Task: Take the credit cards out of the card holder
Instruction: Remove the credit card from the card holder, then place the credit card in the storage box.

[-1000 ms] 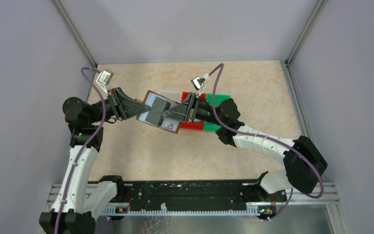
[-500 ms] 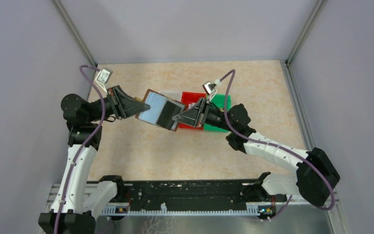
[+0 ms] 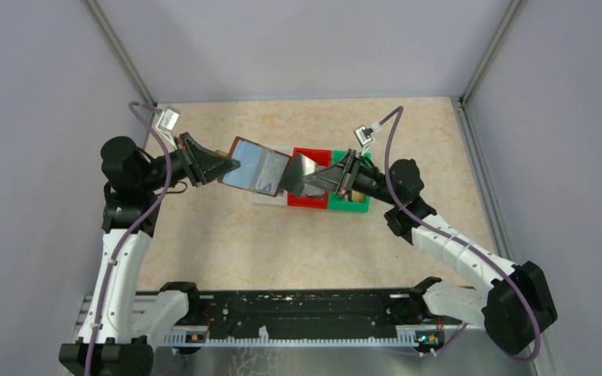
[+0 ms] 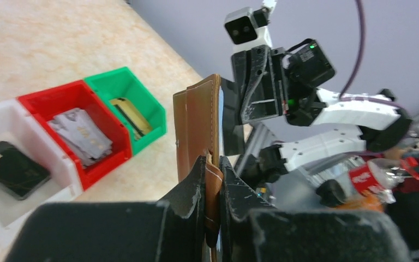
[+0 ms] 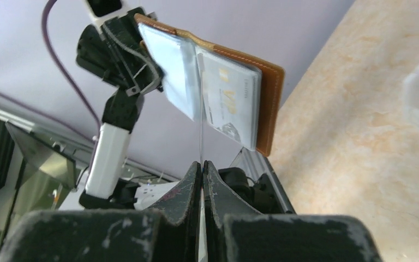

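Note:
The brown card holder (image 3: pixel 255 168) hangs open above the table, its pale sleeves facing up. My left gripper (image 3: pixel 232 165) is shut on its left edge; in the left wrist view the jaws (image 4: pixel 213 170) pinch the brown leather (image 4: pixel 199 123). My right gripper (image 3: pixel 310 179) is shut on a thin greyish credit card (image 3: pixel 299 173), just right of the holder and above the red bin. The right wrist view shows that card edge-on (image 5: pixel 201 143) between the shut jaws (image 5: pixel 202 165). A silvery-white card (image 5: pixel 232 103) sits in a sleeve of the holder (image 5: pixel 270 103).
Three small bins stand in a row under the grippers: white (image 4: pixel 16 112) with a black card (image 4: pixel 11 170), red (image 3: pixel 307 200) with silvery cards (image 4: pixel 81 134), green (image 3: pixel 350 204) with a gold card (image 4: pixel 130 113). Grey walls close the table's back and sides.
My right gripper has drawn back to the right with the card, sliding it out of the holder's sleeve. The left gripper has tilted the holder.

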`<state>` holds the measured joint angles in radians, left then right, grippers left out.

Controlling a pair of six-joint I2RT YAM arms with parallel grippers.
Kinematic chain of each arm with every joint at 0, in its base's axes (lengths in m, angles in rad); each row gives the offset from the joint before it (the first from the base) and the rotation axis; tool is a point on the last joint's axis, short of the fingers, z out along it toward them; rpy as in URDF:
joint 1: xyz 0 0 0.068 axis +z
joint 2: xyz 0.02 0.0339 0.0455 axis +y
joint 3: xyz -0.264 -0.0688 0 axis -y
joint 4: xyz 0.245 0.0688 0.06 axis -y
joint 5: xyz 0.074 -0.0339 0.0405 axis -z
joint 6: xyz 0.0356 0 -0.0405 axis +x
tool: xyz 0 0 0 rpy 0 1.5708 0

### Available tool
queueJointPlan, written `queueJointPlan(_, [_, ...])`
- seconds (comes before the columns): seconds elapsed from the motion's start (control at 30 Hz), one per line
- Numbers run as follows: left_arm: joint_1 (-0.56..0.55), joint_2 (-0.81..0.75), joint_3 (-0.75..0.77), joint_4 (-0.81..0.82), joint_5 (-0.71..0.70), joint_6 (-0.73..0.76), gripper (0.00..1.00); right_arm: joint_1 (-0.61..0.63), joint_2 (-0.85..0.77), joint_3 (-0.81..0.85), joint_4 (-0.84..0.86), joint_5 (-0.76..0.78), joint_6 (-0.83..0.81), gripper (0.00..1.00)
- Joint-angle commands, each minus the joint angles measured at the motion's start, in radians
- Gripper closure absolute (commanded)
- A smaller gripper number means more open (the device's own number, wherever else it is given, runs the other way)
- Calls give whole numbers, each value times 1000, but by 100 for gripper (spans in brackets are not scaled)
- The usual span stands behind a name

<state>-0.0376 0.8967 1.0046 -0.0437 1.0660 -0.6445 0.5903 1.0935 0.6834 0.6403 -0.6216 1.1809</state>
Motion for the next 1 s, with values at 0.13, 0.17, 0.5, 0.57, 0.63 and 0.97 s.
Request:
queueJointPlan(0.13, [2,-5,70,-214,-95,273,100,-108,3,150,-301,-62,-170,100])
queueJointPlan(0.17, [2,-7,75,-227,-84,286,100,-112,19,175,-345,-57,-203,100])
queueJointPlan(0.5, [2,-47,166,-316,-34,344,100,-118,357,437,-572,4,-441,100])
queueJointPlan(0.57, [2,-56,182,-308,-20,319,100,-115,450,503,-586,6,-459,100])
queueJointPlan(0.63, [2,-62,190,-300,2,293,100,-108,545,581,-614,13,-477,100])
queueJointPlan(0.97, [2,-93,179,-295,38,265,100,-15,897,929,-826,147,-557,100])
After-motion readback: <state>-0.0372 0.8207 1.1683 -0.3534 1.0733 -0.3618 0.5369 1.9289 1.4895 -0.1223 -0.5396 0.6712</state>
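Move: The right gripper already holds the black credit card, pulled to the edge of the open card holder; the holder's middle is about 10 cm to its left, 2 cm ahead and about level. The white bin with the other black cards lies some 17 cm ahead, 10 cm left and 30 cm below. The red bin is equally far ahead and low, 1 cm to the right. From the left hand, the white bin is roughly 15 cm ahead, 4 cm right and 35 cm below. Draw the right gripper a last 2 cm rightward off the holder, then sweep it forward and steeply down, drifting left, to the white bin, ending about 18 cm forward and 16 cm lower. Dip its fingers some 35 degrees on the way and keep the card pinched. Keep the left gripper shut on the holder; let it sink slightly, then draw back and rise about 4 cm. ##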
